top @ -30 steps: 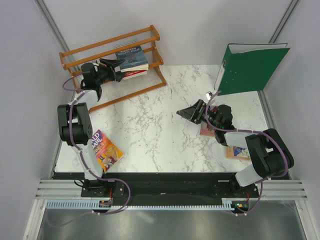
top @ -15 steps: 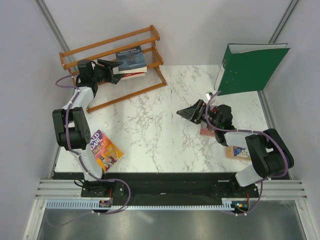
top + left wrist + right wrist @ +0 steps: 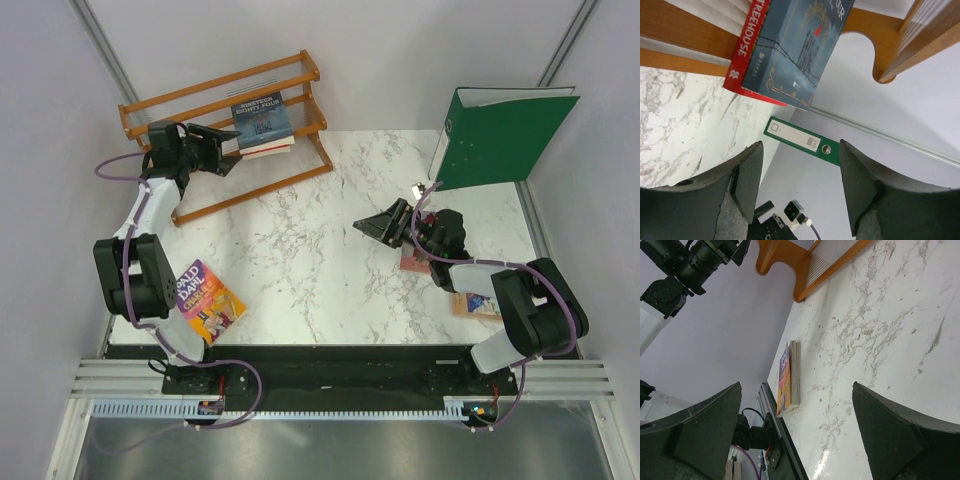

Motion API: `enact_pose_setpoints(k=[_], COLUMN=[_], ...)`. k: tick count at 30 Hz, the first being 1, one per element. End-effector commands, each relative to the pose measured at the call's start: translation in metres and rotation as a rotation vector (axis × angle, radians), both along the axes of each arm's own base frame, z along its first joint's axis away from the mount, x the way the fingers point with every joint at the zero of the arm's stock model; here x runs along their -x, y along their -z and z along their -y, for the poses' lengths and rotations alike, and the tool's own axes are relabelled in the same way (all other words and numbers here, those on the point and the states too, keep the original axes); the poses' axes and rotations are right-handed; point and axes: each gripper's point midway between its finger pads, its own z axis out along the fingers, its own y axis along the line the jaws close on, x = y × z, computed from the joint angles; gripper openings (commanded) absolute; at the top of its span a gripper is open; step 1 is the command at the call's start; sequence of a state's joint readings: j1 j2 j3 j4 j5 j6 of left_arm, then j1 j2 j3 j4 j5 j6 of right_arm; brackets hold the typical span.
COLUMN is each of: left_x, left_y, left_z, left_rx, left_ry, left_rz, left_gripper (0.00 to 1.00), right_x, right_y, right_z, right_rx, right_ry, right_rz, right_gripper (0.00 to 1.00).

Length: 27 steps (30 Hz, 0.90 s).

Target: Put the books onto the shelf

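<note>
On the orange-brown wooden shelf (image 3: 215, 92) lies a dark blue book (image 3: 262, 118) on top of a red book (image 3: 272, 149). My left gripper (image 3: 226, 150) stands open just left of them, holding nothing. In the left wrist view the blue book (image 3: 797, 47) and red book (image 3: 751, 42) rest on a slat above my open left gripper (image 3: 800, 182). A yellow-purple book (image 3: 206, 300) lies near the front left edge. My right gripper (image 3: 374, 226) is open and empty over mid-table. A pink-maroon book (image 3: 411, 263) and an orange-brown book (image 3: 470, 305) lie partly under the right arm.
A big green ring binder (image 3: 505, 135) stands at the back right. The right wrist view shows the yellow-purple book (image 3: 789, 380) flat on the marble table (image 3: 880, 340), the shelf's foot (image 3: 790, 262) beyond it, and the left arm (image 3: 685, 265).
My left gripper has drawn back to the left, away from the two books, which stay on the shelf. The right arm has not moved.
</note>
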<state>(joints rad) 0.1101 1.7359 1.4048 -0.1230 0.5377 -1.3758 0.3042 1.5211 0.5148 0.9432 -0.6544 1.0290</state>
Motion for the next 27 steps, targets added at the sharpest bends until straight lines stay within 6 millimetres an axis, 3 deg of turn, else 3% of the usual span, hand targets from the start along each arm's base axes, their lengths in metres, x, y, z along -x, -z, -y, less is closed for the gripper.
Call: enact_pose_setpoints(k=[1, 13, 20, 27], left_x=[0.000, -0.017, -0.033, -0.042], left_y=[-0.002, 0.019, 0.030, 0.029], left_z=[-0.018, -0.034, -0.027, -0.017], left_rx=[-0.137, -0.257, -0.262, -0.254], left_ry=[-0.062, -0.100, -0.073, -0.056], left_rz=[0.049, 0.044, 0.056, 0.084], left_gripper=[0.68, 0.67, 0.67, 0.67], right_x=[0.002, 0.001, 0.001, 0.000], right_y=[-0.019, -0.014, -0.011, -0.007], right_z=[0.001, 0.001, 0.001, 0.003], right_rx=[-0.023, -0.017, -0.012, -0.007], right_ry=[-0.008, -0.006, -0.006, -0.003], right_rz=[0.069, 0.060, 0.056, 0.050], right_gripper=[0.98, 0.98, 0.98, 0.98])
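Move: The left hand, empty and part-open, has the Nineteen Eighty-Four book on the shelf about 9 cm ahead, 7 cm to its right and 7 cm lower. The Treehouse book lies just beneath that one, some 8 cm ahead of the hand, 7 cm right and 10 cm below. The shelf's right end is about 10 cm ahead, 18 cm right and 10 cm down. From the right hand, Nineteen Eighty-Four is roughly 26 cm ahead, 22 cm left and 2 cm higher. Heading down in front of the shelf towards the lower ends of the two stacked books, the left hand first eases left and a little down, rolling about 10 degrees so its left side rises. It then sinks more quickly and edges forward, ending some 6 cm lower, with the fingers still part-open; no touch on the books can be made out. ##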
